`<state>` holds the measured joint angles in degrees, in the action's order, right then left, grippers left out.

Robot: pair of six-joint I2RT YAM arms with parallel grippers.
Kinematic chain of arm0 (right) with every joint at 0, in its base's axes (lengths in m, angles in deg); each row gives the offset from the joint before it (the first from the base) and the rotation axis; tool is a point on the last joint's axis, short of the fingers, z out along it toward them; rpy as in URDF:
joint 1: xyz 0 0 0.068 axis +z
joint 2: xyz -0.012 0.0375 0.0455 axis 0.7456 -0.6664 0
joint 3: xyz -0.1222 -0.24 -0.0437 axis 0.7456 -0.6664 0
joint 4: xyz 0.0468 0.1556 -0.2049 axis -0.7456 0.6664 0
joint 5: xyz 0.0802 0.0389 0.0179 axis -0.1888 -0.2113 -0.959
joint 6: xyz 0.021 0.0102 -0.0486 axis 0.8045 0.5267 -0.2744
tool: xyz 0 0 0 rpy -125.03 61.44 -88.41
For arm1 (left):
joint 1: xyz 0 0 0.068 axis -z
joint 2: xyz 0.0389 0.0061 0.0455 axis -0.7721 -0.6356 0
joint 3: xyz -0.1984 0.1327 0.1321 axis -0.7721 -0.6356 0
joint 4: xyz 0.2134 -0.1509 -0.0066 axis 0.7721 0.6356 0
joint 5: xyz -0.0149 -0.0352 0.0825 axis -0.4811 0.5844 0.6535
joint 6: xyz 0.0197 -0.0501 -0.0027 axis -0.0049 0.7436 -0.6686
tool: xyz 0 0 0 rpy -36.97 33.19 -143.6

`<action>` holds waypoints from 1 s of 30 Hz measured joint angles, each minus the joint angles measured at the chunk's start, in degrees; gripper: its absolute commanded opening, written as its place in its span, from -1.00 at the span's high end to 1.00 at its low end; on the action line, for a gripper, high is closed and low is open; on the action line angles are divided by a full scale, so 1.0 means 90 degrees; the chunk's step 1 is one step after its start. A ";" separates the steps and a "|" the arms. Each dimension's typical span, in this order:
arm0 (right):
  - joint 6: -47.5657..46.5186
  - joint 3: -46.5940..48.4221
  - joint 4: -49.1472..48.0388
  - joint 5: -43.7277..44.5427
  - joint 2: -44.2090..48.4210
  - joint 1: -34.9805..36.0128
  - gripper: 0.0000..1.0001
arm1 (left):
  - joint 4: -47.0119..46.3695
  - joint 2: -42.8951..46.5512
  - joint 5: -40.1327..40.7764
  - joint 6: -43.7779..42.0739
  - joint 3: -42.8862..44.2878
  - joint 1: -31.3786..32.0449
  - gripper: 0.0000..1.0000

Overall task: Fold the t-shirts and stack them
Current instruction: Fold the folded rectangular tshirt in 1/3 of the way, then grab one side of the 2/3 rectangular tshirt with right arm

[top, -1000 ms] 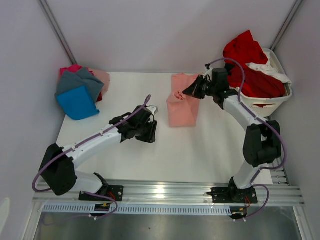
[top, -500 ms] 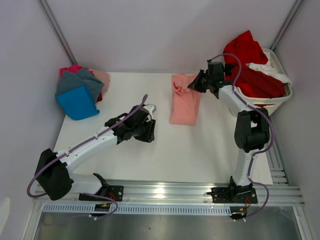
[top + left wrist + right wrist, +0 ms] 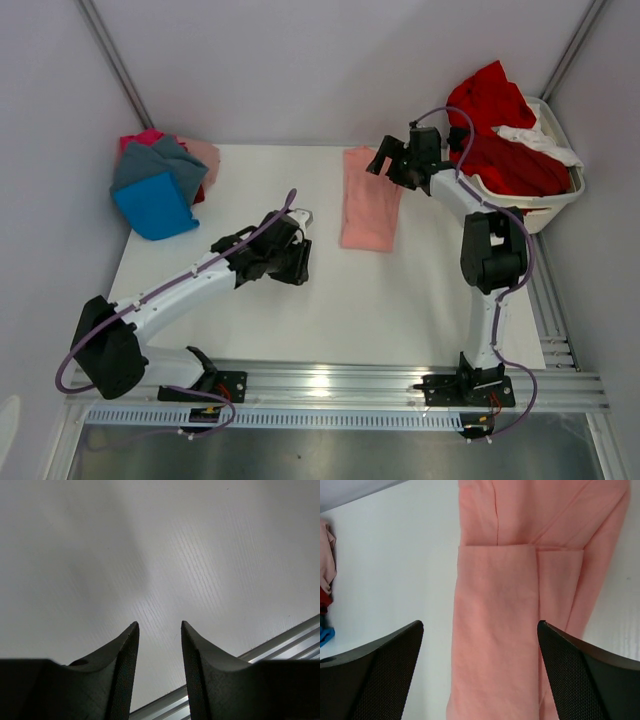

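Note:
A salmon-pink t-shirt (image 3: 370, 205) lies flat on the white table (image 3: 300, 330) at the back centre, folded lengthwise into a narrow strip. My right gripper (image 3: 381, 163) hovers over its far end, open wide. In the right wrist view the shirt (image 3: 495, 630) lies below the gap of the gripper (image 3: 480, 623), touching neither finger. My left gripper (image 3: 298, 270) is low over bare table, left of the shirt. Its fingers (image 3: 125, 660) stand partly apart with nothing between them. Folded t-shirts are stacked at the back left: blue (image 3: 152, 205), grey (image 3: 160, 165), magenta (image 3: 140, 138).
A white slatted laundry basket (image 3: 535, 208) at the back right holds red shirts (image 3: 500, 130) and a white one (image 3: 535, 140). An aluminium rail (image 3: 330, 380) runs along the table's near edge. Grey walls close in the back and sides.
My right gripper has opened and let go of the salmon-pink shirt, which now lies flat as a narrower strip. The right arm has drawn towards the back. The left arm has barely moved.

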<state>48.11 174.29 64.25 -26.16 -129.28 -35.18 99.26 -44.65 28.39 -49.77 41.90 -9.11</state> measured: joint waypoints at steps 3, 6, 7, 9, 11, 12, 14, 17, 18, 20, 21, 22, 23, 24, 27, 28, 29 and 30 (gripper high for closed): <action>-0.0231 -0.0136 -0.0204 0.0274 0.0180 0.0053 -0.99 | 0.0000 0.0000 0.0000 0.0000 0.0000 0.0000 0.14; -0.0418 -0.0493 -0.0214 0.0658 0.0629 0.0187 -0.99 | -0.0002 -0.0002 0.0000 0.0002 0.0000 0.0000 0.14; -0.0452 -0.0600 -0.0202 0.0738 0.0760 0.0233 -0.99 | -0.0002 -0.0007 0.0000 0.0000 0.0000 0.0000 0.14; -0.0529 -0.0937 -0.0187 0.0940 0.1115 0.0369 -0.99 | -0.0005 -0.0036 0.0000 0.0000 0.0000 0.0000 0.14; -0.0588 -0.1399 -0.0146 0.1212 0.1486 0.0532 -0.99 | -0.0005 -0.0080 0.0000 0.0000 0.0000 0.0000 0.14; -0.0612 -0.1610 -0.0080 0.1321 0.1647 0.0619 -0.99 | -0.0005 -0.0100 -0.0002 0.0002 0.0000 0.0000 0.14; -0.0629 -0.2089 -0.0019 0.1472 0.1936 0.0794 -0.99 | -0.0005 -0.0148 -0.0002 0.0000 0.0002 0.0000 0.14; -0.0627 -0.2922 0.0007 0.1593 0.2331 0.1035 -0.99 | -0.0007 -0.0192 -0.0002 0.0000 0.0002 0.0000 0.15; -0.0622 -0.3196 0.0053 0.1630 0.2453 0.1112 -0.99 | -0.0005 -0.0204 -0.0005 0.0002 0.0002 0.0000 0.15; -0.0602 -0.3614 0.0119 0.1712 0.2625 0.1209 -0.99 | -0.0005 -0.0221 -0.0019 0.0002 0.0002 0.0000 0.15; -0.0597 -0.3786 0.0163 0.1739 0.2698 0.1234 -0.99 | -0.0005 -0.0228 -0.0034 0.0002 0.0002 -0.0002 0.15; -0.0583 -0.3915 0.0206 0.1766 0.2761 0.1236 -0.99 | -0.0005 -0.0238 -0.0068 0.0002 0.0000 -0.0002 0.15; -0.0554 -0.4034 0.0211 0.1787 0.2820 0.1236 -0.99 | -0.0007 -0.0243 -0.0075 0.0002 0.0000 -0.0002 0.15; -0.0539 -0.4146 0.0199 0.1800 0.2883 0.1234 -0.99 | -0.0007 -0.0248 -0.0083 0.0002 0.0002 -0.0002 0.15; -0.0483 -0.4335 0.0172 0.1829 0.2958 0.1217 -0.99 | -0.0007 -0.0248 -0.0097 0.0002 0.0000 -0.0002 0.15; -0.0466 -0.4388 0.0124 0.1826 0.2958 0.1207 -0.98 | -0.0007 -0.0248 -0.0097 0.0005 0.0002 -0.0002 0.15; -0.0435 -0.4437 0.0090 0.1824 0.2958 0.1205 -0.96 | -0.0007 -0.0248 -0.0097 0.0005 0.0000 -0.0002 0.15; -0.0423 -0.4471 0.0058 0.1817 0.2956 0.1205 -0.93 | -0.0007 -0.0248 -0.0097 0.0005 0.0000 -0.0002 0.15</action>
<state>44.31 134.05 64.78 -9.81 -102.68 -24.34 99.20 -46.88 27.51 -49.73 41.90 -9.13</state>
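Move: The folded tshirt's near right corner lies about 16 cm back from my open right hand, 3 cm to its right and some 12 cm below. The tshirt's middle is only about 3 cm back and 3 cm left of that hand, just as far down. The laundry basket stands some 32 cm to its right, about level with it fore and aft. From my left hand the same corner is about 16 cm ahead, 22 cm to the right and 11 cm below. With my right fingers kept wide open and empty, I lift about 3 cm, then sweep back over the tshirt towards its near right corner, some 18 cm in all, sinking roughly 10 cm from the top of the lift. On the way the wrist rolls its left side down and tips the fingers more steeply at the table, by about 20 degrees, and I ease off just above the near edge, not yet touching. ##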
